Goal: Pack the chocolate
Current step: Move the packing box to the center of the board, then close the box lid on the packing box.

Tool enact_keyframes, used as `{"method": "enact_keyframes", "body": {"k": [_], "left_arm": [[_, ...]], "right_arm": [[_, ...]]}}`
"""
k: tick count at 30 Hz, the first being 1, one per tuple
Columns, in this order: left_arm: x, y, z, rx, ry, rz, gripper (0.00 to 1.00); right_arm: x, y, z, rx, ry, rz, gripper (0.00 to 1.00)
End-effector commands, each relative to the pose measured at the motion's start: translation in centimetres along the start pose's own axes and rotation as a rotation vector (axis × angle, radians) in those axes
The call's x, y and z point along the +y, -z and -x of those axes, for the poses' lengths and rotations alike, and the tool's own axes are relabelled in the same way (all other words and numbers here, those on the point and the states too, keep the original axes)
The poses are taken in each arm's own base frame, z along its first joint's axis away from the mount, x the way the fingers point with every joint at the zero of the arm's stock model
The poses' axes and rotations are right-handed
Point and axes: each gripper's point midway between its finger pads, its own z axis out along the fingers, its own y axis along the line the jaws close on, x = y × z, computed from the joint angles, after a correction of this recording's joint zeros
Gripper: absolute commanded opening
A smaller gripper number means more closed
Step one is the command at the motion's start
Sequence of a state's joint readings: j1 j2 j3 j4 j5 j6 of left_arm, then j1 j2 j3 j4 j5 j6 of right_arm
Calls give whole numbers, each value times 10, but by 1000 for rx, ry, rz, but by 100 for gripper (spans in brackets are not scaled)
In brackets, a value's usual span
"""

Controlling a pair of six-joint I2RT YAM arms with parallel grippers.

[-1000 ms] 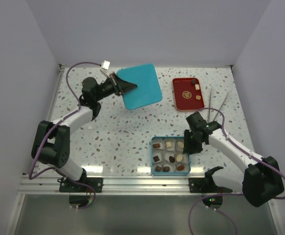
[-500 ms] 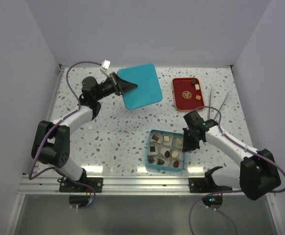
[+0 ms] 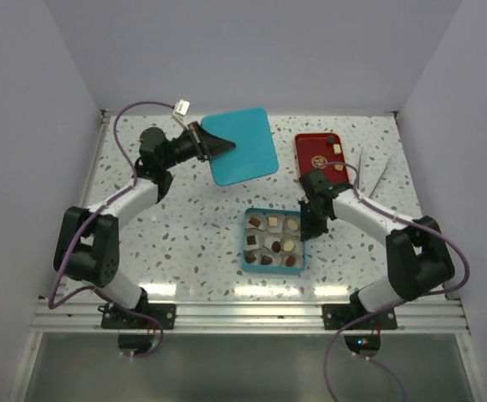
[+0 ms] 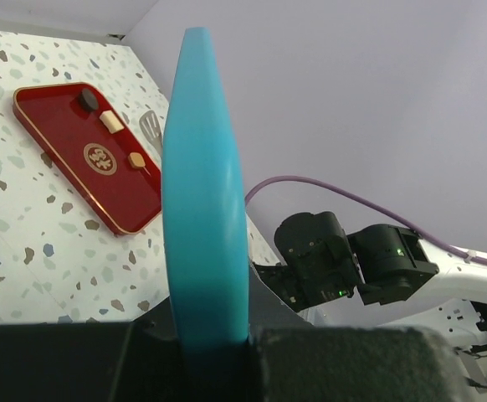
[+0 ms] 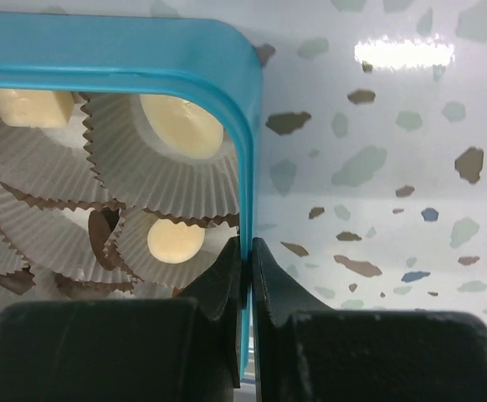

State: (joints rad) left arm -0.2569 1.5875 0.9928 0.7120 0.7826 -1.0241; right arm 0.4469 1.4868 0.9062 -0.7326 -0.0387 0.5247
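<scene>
The teal box point(image 3: 270, 269) sits at the table's middle, and several chocolate pieces point(image 3: 288, 245) lie in its paper cups. Cream pieces point(image 5: 181, 124) show inside its wall point(image 5: 245, 151) in the right wrist view. My right gripper point(image 5: 246, 251) is shut on that right wall, one finger inside and one outside point(image 3: 308, 219). Three more chocolate pieces point(image 3: 337, 148) lie on the red tray point(image 3: 315, 172). My left gripper point(image 3: 214, 149) is shut on the teal lid point(image 3: 242, 146) and holds it above the back of the table; the lid point(image 4: 203, 193) shows edge-on.
Silver tongs point(image 3: 369, 172) lie right of the red tray near the right wall. The tray point(image 4: 59, 159) carries a dark piece point(image 4: 88, 100), a cream piece point(image 4: 111, 122) and a light brown piece point(image 4: 136, 160). White walls enclose the speckled table on three sides.
My right gripper has shut on the box's right wall and drawn the box left and away from the near edge, toward the middle. The left arm and lid have hardly moved.
</scene>
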Motion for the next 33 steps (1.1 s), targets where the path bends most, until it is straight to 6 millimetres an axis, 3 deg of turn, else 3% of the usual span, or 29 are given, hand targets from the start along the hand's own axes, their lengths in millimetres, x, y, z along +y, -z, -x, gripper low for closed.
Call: {"method": "enact_keyframes", "body": {"k": [1,6,11,14,15,19,22,26,27,29,30,33], "left_arm": [[-29,1,16,-15,-93,-62,0],[-27,3,14,-2,-91,-55,0],[-21,9,14,3,-88,-32,0],[-15,10,10,20,-79,-20,0],[-14,11,10,23,-76,-19,0],[-4,10,2,47,-36,-28,0],[-1,9,-1,59,-11,-43,0],[3,10,-4,60,16,-53,0],[5,11,-5,60,22,-52,0],[8,12,-6,63,33,-45,0],[9,12,-7,66,39,-41,0],[11,15,-15,78,68,-30,0]], "right_arm": [[19,-10,43,-114,46,28,0],[30,-24,62,-117,67,26,0],[45,-27,86,-148,78,43,3],[50,-25,94,-160,87,54,21],[52,-23,98,-170,89,59,34],[56,-10,102,-198,103,78,54],[58,8,101,-221,119,104,64],[56,47,89,-241,162,141,71],[57,67,89,-286,172,164,72],[56,87,83,-308,188,186,75],[58,110,86,-366,189,222,76],[69,149,95,-454,177,361,78]]}}
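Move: The packing box's right wall is already pinched between the right fingers; its middle lies about 8 cm left of that hand, roughly level fore and aft and 2 cm lower. The board's centre is some 12 cm ahead and 12 cm left. The red tray sits about 24 cm ahead and 6 cm right, while the lid hangs some 18 cm ahead, 16 cm left and 20 cm up. From the left hand the packing box is about 17 cm back, 13 cm right and far below. The packing box, still held by its right wall, is drawn across the board by the right hand, forward with some left, towards the centre. As this 8 cm glide ends the right fingers open wide and let go of the wall; then the hand climbs about 12 cm, its fingertips swinging forward some 25 degrees. The left hand keeps its grip on the lid, sinking nearly 3 cm. ##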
